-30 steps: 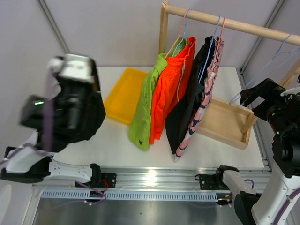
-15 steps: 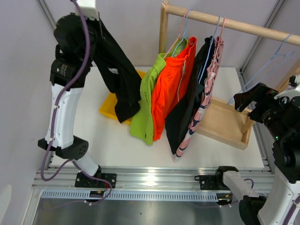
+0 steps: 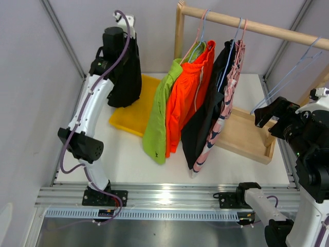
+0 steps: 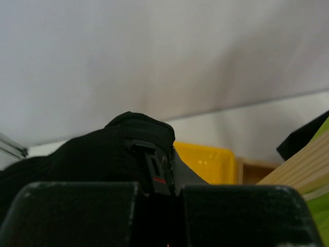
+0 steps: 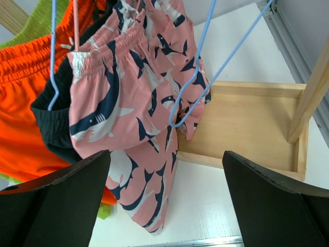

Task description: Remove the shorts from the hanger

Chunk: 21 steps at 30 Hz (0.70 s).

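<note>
My left gripper (image 3: pixel 129 39) is raised high at the back left and shut on a pair of black shorts (image 3: pixel 125 77), which hang from it above the yellow tray (image 3: pixel 134 112). The left wrist view shows the black shorts (image 4: pixel 97 154) bunched in that gripper (image 4: pixel 172 188). On the wooden rail, hangers carry lime green shorts (image 3: pixel 158 121), orange shorts (image 3: pixel 187 98), black shorts (image 3: pixel 204 121) and pink shark-print shorts (image 3: pixel 224 116). My right gripper (image 3: pixel 267 114) stands open at the right, apart from them. Its wrist view shows the pink shorts (image 5: pixel 136 110) just ahead of the gripper (image 5: pixel 167 206).
An empty blue hanger (image 3: pixel 288 77) hangs on the wooden rail (image 3: pixel 257 27), right of the pink shorts. A wooden tray (image 3: pixel 257 146) sits under the rail's right end. The rail's left post (image 3: pixel 179 31) stands to the right of the yellow tray.
My left arm has swung the black shorts from the near left down and back to above the yellow tray. The right gripper has drifted slightly left and stays open.
</note>
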Available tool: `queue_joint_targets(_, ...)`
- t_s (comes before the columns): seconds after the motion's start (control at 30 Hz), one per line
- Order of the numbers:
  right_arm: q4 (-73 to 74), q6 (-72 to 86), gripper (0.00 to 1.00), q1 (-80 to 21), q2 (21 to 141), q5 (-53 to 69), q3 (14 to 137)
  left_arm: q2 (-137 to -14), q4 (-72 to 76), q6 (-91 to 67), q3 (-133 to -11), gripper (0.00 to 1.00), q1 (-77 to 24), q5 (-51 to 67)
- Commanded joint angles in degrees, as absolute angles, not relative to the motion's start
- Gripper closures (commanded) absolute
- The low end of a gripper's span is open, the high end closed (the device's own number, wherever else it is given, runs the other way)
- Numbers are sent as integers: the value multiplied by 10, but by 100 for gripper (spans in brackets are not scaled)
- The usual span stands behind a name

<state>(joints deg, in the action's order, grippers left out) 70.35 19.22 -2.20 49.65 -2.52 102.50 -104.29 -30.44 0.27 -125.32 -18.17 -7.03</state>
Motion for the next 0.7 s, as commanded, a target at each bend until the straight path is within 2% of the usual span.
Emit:
queue_joint_targets(0.0, 667, 192, 1, -25, 489, -26, 1004, -1034, -223, -32, -1205, 100, -178, -29)
queue_joint_targets(0.23, 650, 199, 0, -25, 482, -8, 999, -1037, -200, -55, -1140, 100, -179, -4)
queue_joint_targets(0.33, 627, 196, 1, -25, 484, 41, 1004, -1048, -197, -58, -1115, 99, -179, 22)
queue_joint_targets(0.37, 612, 196, 1, -25, 488, 74, 1007, -1056, -203, -58, -1114, 90, -179, 24)
queue_joint_targets(0.4, 605, 196, 1, -25, 492, 93, 1012, -1066, -211, -58, -1114, 72, -178, 19)
queue_joint_targets(0.43, 596, 198, 1, -25, 499, 113, 1019, -1084, -225, -58, -1115, 49, -178, 12)
queue_joint_targets(0.47, 584, 201, 1, -25, 515, 143, 1035, -1091, -233, -67, -1115, 1, -178, -26)
queue_joint_targets(0.53, 568, 212, 1, -25, 534, 173, 1053, -1091, -243, -74, -1097, 1, -178, -50)
queue_joint_targets(0.67, 533, 230, 1, -25, 599, 207, 1108, -995, -206, -96, -1015, 1, -178, -69)
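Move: My left hand still pinches the black shorts; the yellow tray they are bound for lies about 42 cm below, its middle some 6 cm back and 2 cm right. The hanging green shorts are roughly 15 cm right, 16 cm back and 22 cm lower. From my open right hand, the pink patterned shorts are about 14 cm ahead, 11 cm left, 15 cm lower; the empty blue hanger is some 14 cm ahead, 4 cm right, about level. With my left hand I lower the black shorts over the yellow tray, about 15 cm down while the fingers tip some 15 degrees downward, and on the way I open wide and let go of them. My right hand, kept open, dips slightly, then swings up and left, some 5 cm each way, with a little forward, turning counter-clockwise towards the pink shorts. ##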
